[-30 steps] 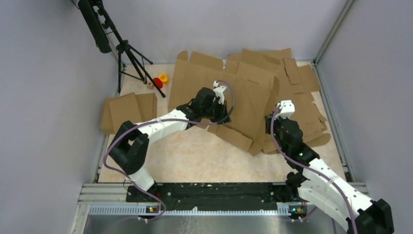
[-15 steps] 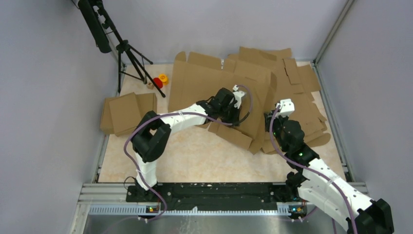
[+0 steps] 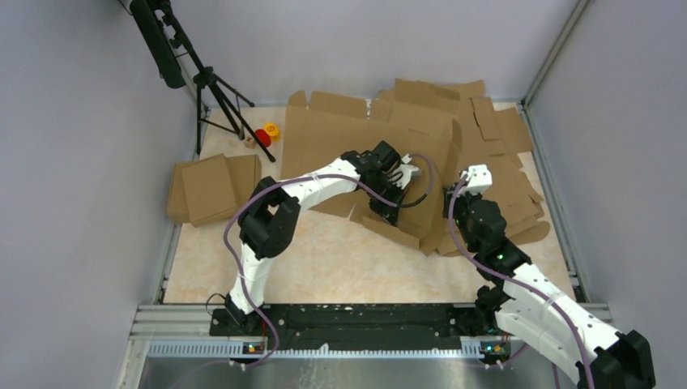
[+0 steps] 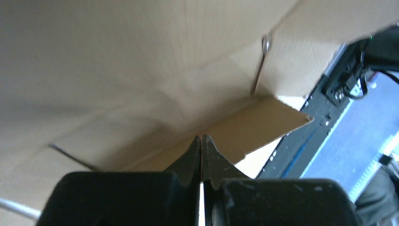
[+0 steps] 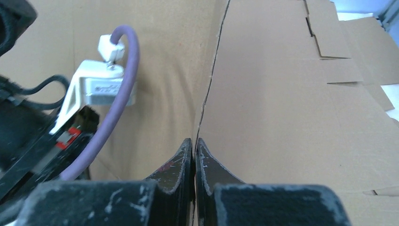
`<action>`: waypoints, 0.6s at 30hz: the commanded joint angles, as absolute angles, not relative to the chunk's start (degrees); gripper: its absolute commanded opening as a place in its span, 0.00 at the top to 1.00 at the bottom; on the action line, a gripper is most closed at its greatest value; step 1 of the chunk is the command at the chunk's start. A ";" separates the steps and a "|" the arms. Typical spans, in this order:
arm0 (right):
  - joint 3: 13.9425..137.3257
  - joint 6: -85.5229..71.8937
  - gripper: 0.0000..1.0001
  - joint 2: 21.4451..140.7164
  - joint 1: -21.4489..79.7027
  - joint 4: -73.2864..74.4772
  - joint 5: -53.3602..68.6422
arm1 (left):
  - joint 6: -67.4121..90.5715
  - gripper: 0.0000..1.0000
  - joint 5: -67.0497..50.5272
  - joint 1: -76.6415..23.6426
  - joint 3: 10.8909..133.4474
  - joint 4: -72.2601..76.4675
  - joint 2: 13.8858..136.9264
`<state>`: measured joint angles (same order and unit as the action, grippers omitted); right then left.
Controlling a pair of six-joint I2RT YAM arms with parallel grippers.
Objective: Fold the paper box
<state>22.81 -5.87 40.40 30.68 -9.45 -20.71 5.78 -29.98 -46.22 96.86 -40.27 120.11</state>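
Observation:
The paper box [image 3: 340, 138] is a large brown creased sheet lying mid-table, its right side tilted up. My left gripper [image 3: 382, 212] reaches over it and is shut with nothing between the fingers. In the left wrist view its tips [image 4: 201, 138] press against the inner face of the paper box [image 4: 141, 70] near a crease. My right gripper [image 3: 446, 212] is shut on the box's raised right edge. In the right wrist view that thin edge runs straight into the closed tips [image 5: 194, 140], with the box panel [image 5: 164, 61] to the left.
A pile of slotted brown sheets [image 3: 494, 154] lies at the back right, under and beside the box. Smaller cardboard pieces [image 3: 211, 186] sit at the left. A black tripod [image 3: 215, 89] and small red and yellow objects [image 3: 266, 134] stand at the back left.
My left arm has moved lower and toward the near side of the box, staying shut. The box's near right flap has shifted with it. The right arm has held still.

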 commanded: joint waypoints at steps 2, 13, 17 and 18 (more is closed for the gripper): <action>22.59 -7.04 1.00 40.21 31.20 -12.25 -27.22 | 4.17 1.00 -34.72 -46.83 93.44 -46.95 113.53; 22.07 -11.22 1.00 45.70 31.25 -16.61 -27.43 | 14.14 1.00 -26.42 -50.58 73.27 -30.31 107.70; 21.37 -14.63 1.00 46.48 31.27 -16.59 -27.77 | 19.16 1.00 -22.33 -51.00 69.72 -25.06 107.46; 20.49 -15.56 1.00 46.37 31.35 -17.49 -27.89 | 19.89 1.00 -21.09 -51.18 68.91 -23.93 107.22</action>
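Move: The near flap of the box, standing partly up, has its middle about 4 cm back from the left gripper, level sideways and some 4 cm below. The box's main panel is centred about 12 cm ahead of that gripper, 5 cm to its left and 7 cm lower; the right side panel stands 8 cm ahead and 15 cm to its right. From the right gripper, which already pinches that side panel's edge, the flap is roughly 7 cm back, 17 cm left and 15 cm down. Sweep the closed left gripper back about 9 cm and some 5 cm to the left, out across the near flap, level at first, then sinking about 5 cm at the flap's outer edge to push it outward and down; tilt the fingers roughly 10 degrees more steeply down. Keep the right pinch on the side panel's edge, turning it slightly clockwise, then easing it down about 2 cm. ##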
